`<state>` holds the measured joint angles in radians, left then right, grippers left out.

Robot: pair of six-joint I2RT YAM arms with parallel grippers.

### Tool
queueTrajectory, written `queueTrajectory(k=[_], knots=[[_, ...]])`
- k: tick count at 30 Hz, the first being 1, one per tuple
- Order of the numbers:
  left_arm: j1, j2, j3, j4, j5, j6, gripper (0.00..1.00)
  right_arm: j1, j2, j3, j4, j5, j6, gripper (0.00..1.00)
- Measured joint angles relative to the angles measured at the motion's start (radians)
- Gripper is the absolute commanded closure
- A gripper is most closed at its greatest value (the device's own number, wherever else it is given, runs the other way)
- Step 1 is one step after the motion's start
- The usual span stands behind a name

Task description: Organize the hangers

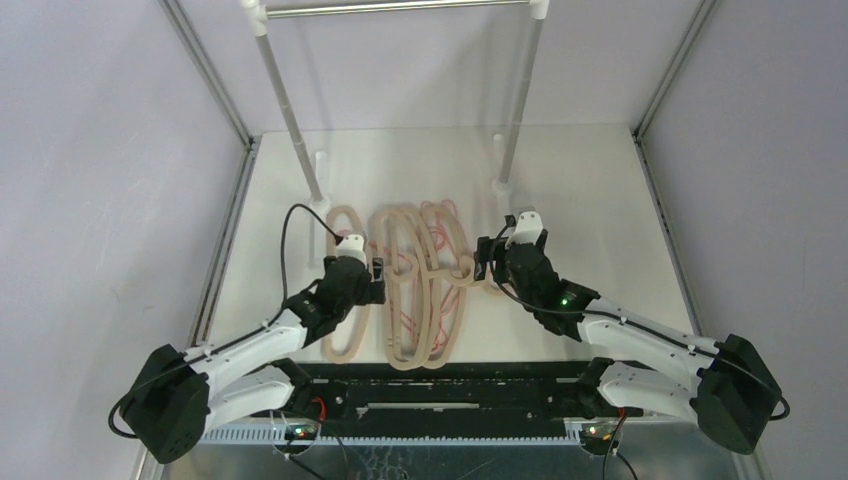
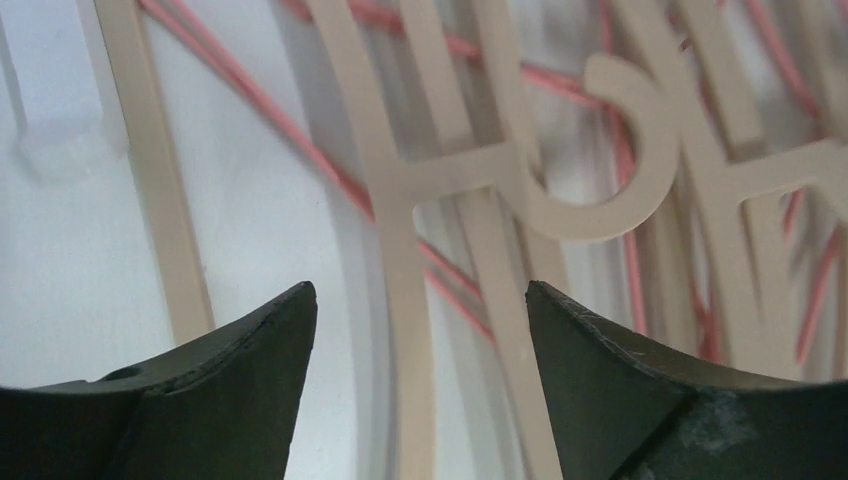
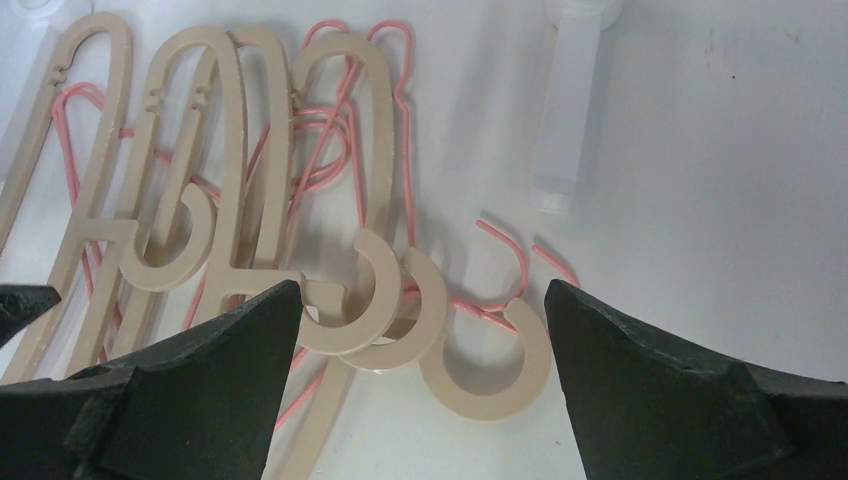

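Note:
Several beige hangers and thin pink-red wire hangers lie in an overlapping pile on the white table, between the two arms. My left gripper is open at the pile's left side. In its wrist view the left gripper hovers over a beige hanger bar and a pink wire, holding nothing. My right gripper is open at the pile's right side. In its wrist view the right gripper stands over the beige hooks, with pink wire behind.
A silver rail with white joints spans the back, on two slanted posts with white feet on the table. One white foot shows just beyond the hooks. Grey walls with metal frames close both sides.

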<state>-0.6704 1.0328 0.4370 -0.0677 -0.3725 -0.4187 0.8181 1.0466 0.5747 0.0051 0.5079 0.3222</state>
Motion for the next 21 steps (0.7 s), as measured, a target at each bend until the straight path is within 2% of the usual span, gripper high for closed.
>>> queueTrajectory(k=[11, 16, 21], knots=[[-0.007, -0.106, -0.072, -0.055, -0.044, -0.122, 0.31, -0.012, -0.014, -0.041, -0.017, 0.006, 0.029, 0.0], [-0.014, -0.089, -0.087, -0.058, -0.044, -0.156, 0.38, -0.018, -0.032, -0.06, -0.026, 0.007, 0.038, 0.0], [-0.019, -0.061, -0.092, -0.069, -0.044, -0.178, 0.39, -0.021, -0.042, -0.06, -0.025, 0.01, 0.045, 0.0]])
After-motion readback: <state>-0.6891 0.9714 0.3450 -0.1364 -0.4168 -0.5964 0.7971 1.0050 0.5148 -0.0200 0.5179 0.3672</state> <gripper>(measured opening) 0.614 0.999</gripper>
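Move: The leftmost hanger's right bar, at the stretch just behind its hook arm, lies some 2 cm back, 1 cm left and 5 cm below the left hand. At much the same depth, that hanger's left bar is about 7 cm left and level, its hook curl about 6 cm right and 3 cm ahead, and the next hanger's left bar roughly 3 cm right and level. From the right hand the aimed stretch lies about 21 cm left, 4 cm back, 11 cm down. The leftmost hanger's right bar is what the left hand comes down on: it sinks and draws back about 3 cm each, easing nearly 2 cm left, while turning slightly counter-clockwise. Its fingers narrow from wide to a bit over half open, a tip on each side above the bar. The right hand, wide open, sinks and drifts right about 2 cm each over the hooks. ##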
